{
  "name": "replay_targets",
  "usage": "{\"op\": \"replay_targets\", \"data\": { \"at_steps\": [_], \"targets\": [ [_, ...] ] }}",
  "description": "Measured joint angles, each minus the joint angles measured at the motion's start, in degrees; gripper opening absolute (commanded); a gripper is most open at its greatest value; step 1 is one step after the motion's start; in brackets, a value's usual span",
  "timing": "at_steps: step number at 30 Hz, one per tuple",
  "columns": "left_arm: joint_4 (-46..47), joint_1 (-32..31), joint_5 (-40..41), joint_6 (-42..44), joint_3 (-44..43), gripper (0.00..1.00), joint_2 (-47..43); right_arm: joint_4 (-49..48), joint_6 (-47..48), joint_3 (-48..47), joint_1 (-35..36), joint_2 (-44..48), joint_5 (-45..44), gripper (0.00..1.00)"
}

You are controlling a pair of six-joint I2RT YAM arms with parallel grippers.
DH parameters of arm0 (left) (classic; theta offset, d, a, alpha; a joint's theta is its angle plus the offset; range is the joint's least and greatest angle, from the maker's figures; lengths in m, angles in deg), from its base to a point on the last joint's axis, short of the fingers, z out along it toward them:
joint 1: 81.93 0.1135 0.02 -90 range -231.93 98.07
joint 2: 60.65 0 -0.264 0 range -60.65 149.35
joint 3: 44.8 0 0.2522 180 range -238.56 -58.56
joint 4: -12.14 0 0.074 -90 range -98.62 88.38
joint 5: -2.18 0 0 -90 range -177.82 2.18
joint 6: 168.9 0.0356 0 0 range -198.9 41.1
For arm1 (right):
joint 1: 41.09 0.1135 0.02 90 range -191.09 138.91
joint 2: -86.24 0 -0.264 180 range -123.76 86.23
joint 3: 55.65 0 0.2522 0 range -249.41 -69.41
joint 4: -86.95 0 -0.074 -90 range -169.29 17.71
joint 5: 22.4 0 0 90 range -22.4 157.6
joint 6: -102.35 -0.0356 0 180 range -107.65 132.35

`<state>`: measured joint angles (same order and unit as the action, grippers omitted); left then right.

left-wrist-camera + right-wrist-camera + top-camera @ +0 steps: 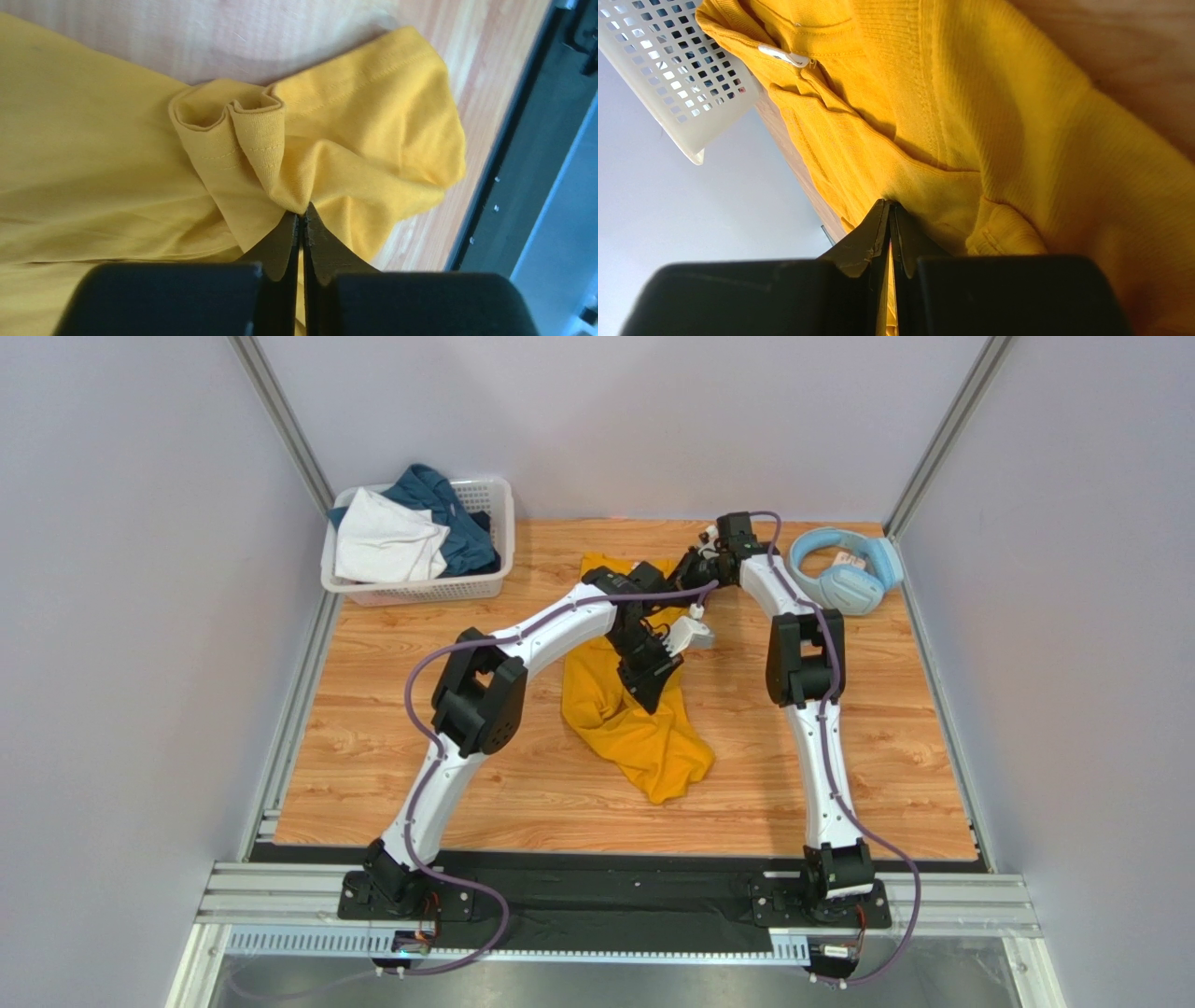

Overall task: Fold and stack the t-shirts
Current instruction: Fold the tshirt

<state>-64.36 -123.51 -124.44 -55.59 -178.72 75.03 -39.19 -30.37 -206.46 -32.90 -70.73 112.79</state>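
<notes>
A mustard-yellow t-shirt (638, 735) lies crumpled in the middle of the wooden table. My left gripper (657, 683) reaches over it. In the left wrist view the left gripper (302, 210) is shut on a bunched fold of the yellow t-shirt (365, 126) beside a hemmed edge. My right gripper (680, 571) is at the shirt's far end. In the right wrist view the right gripper (889, 205) is shut on the yellow t-shirt (990, 119) below the collar and its white label (781, 54). A white garment (386, 539) and a dark teal garment (452, 515) lie in the basket.
A white lattice basket (421, 590) stands at the back left, and the right wrist view shows the basket (668, 63) close by. Light-blue headphones (842, 569) lie at the back right. Grey walls enclose the table (884, 756) on three sides.
</notes>
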Motion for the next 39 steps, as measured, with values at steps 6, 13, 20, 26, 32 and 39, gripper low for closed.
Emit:
{"op": "replay_targets", "data": {
  "at_steps": [6, 13, 20, 26, 32, 39],
  "targets": [
    [-7.56, 0.00, -4.55, 4.48, 4.31, 0.00, -6.60, -0.04, -0.37, 0.00, -0.02, 0.00, 0.00, 0.08],
    [-11.93, -0.07, -6.75, 16.63, 9.57, 0.22, -24.72, 0.00, -1.20, -0.04, -0.66, 0.00, -0.04, 0.06],
    [-13.62, -2.56, 0.28, 24.30, 25.29, 0.30, -35.06, 0.37, -2.08, -0.15, -1.90, 0.00, -0.24, 0.06],
    [-15.02, -4.94, 8.72, 26.51, 35.23, 0.14, -31.89, 0.74, -2.32, -0.15, -2.64, 0.00, -0.26, 0.05],
    [-12.50, 1.49, 8.96, 18.67, 24.57, 0.47, -26.01, 0.83, -2.29, -0.15, -2.64, 0.00, -0.39, 0.05],
    [-3.54, 2.01, 6.36, 8.61, 10.78, 1.00, -20.17, 1.18, -2.29, -0.28, -2.64, 0.00, -0.81, 0.04]
  ]
}}
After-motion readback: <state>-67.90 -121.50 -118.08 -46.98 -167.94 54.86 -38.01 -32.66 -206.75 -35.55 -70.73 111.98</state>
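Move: The left fingers already pinch a bunched fold of the yellow t-shirt. The shirt's left edge near its close end lies about 13 cm left of them, 3 cm back and 5 cm below; its near tip is roughly 14 cm back and 2 cm right. The right fingers, shut on the shirt's far right edge, have the collar about 8 cm left and 4 cm ahead, and the headphones some 26 cm right and 2 cm ahead. Left lifts pinched cloth about 14 cm, swings back-left, lowers, returns forward-right, open; right draws its pinch rightward. ##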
